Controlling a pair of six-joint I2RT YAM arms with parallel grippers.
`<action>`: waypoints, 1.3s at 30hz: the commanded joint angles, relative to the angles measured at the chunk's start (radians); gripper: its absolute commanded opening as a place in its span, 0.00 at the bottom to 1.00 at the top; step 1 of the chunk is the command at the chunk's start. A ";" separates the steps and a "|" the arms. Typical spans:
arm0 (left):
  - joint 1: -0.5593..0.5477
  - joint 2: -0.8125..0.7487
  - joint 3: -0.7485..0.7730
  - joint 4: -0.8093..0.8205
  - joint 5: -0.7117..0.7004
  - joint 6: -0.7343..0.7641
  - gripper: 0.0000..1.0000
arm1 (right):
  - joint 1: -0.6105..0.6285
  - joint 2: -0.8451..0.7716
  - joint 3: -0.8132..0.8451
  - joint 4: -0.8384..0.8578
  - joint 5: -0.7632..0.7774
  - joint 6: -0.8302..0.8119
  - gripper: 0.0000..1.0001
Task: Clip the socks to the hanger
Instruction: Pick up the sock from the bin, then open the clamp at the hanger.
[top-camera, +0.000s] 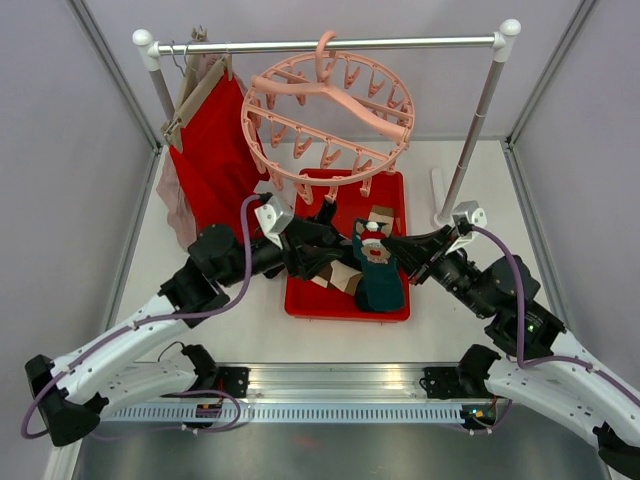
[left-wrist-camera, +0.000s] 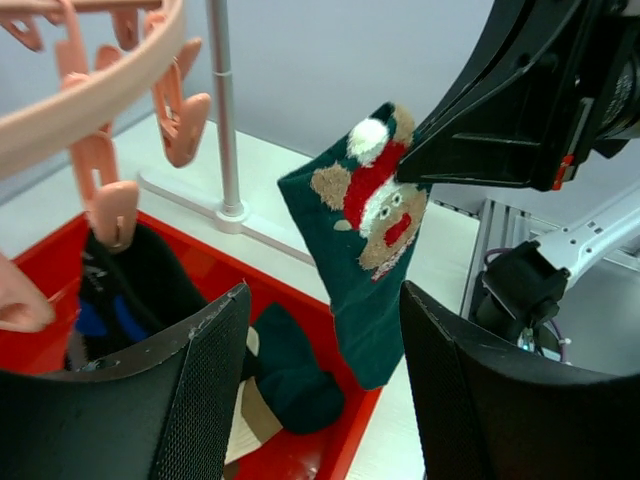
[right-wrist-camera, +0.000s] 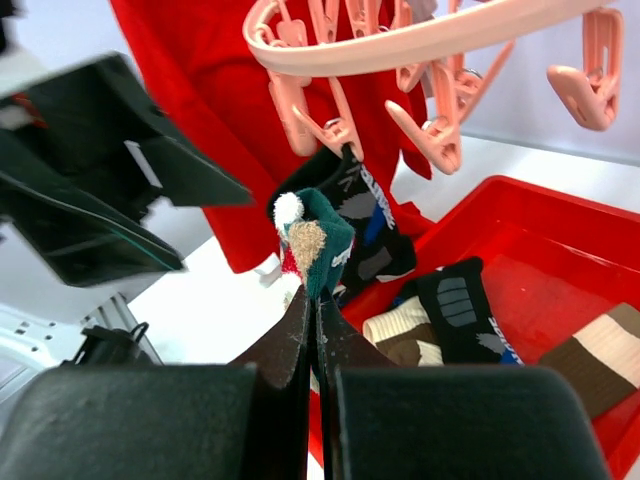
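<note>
My right gripper (top-camera: 392, 246) is shut on the cuff of a dark teal sock (top-camera: 378, 272) with a red-white figure, holding it hanging over the red tray (top-camera: 300, 301); it shows in the left wrist view (left-wrist-camera: 365, 235) and the right wrist view (right-wrist-camera: 320, 240). My left gripper (top-camera: 330, 252) is open and empty, facing the hanging sock from the left, not touching it. The pale-pink ring hanger (top-camera: 330, 112) hangs from the rail above the tray. A black sock (right-wrist-camera: 365, 225) hangs from one clip. More socks lie in the tray: teal (left-wrist-camera: 295, 370), black (right-wrist-camera: 462, 310), beige-brown (right-wrist-camera: 405, 335).
A red garment (top-camera: 215, 150) on a wooden hanger hangs at the rail's left. The rail's right post (top-camera: 470, 150) stands by the tray. The aluminium base rail (top-camera: 330, 385) runs along the near edge.
</note>
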 joint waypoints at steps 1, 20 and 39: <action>0.001 0.044 -0.002 0.129 0.090 -0.079 0.67 | -0.001 -0.009 0.053 -0.004 -0.049 -0.013 0.00; -0.002 0.165 0.027 0.284 0.127 -0.169 0.68 | 0.000 0.007 0.077 0.010 -0.085 0.010 0.00; -0.011 0.217 0.034 0.336 0.116 -0.191 0.30 | -0.001 0.023 0.056 -0.001 -0.069 0.004 0.00</action>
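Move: The reindeer sock hangs from the closed right fingertips, its middle about 9 cm to the right of the open left hand and some 4 cm below it, level fore and aft. From the left hand, the black sock clipped to the hanger is roughly 9 cm ahead, 2 cm right and 4 cm down; the teal sock in the bin is about 2 cm ahead, 11 cm right and 22 cm down. From the right hand, the reindeer sock's middle is about 3 cm left and 5 cm below. The left fingertips come to the near side of the reindeer sock's upper part and narrow on it, roughly halving their gap but not yet shut. To get there the left hand slides about 5 cm right, quickly at first and then easing, with a slight clockwise turn. The right hand keeps its pinch, easing about 1 cm back and 1 cm up. ##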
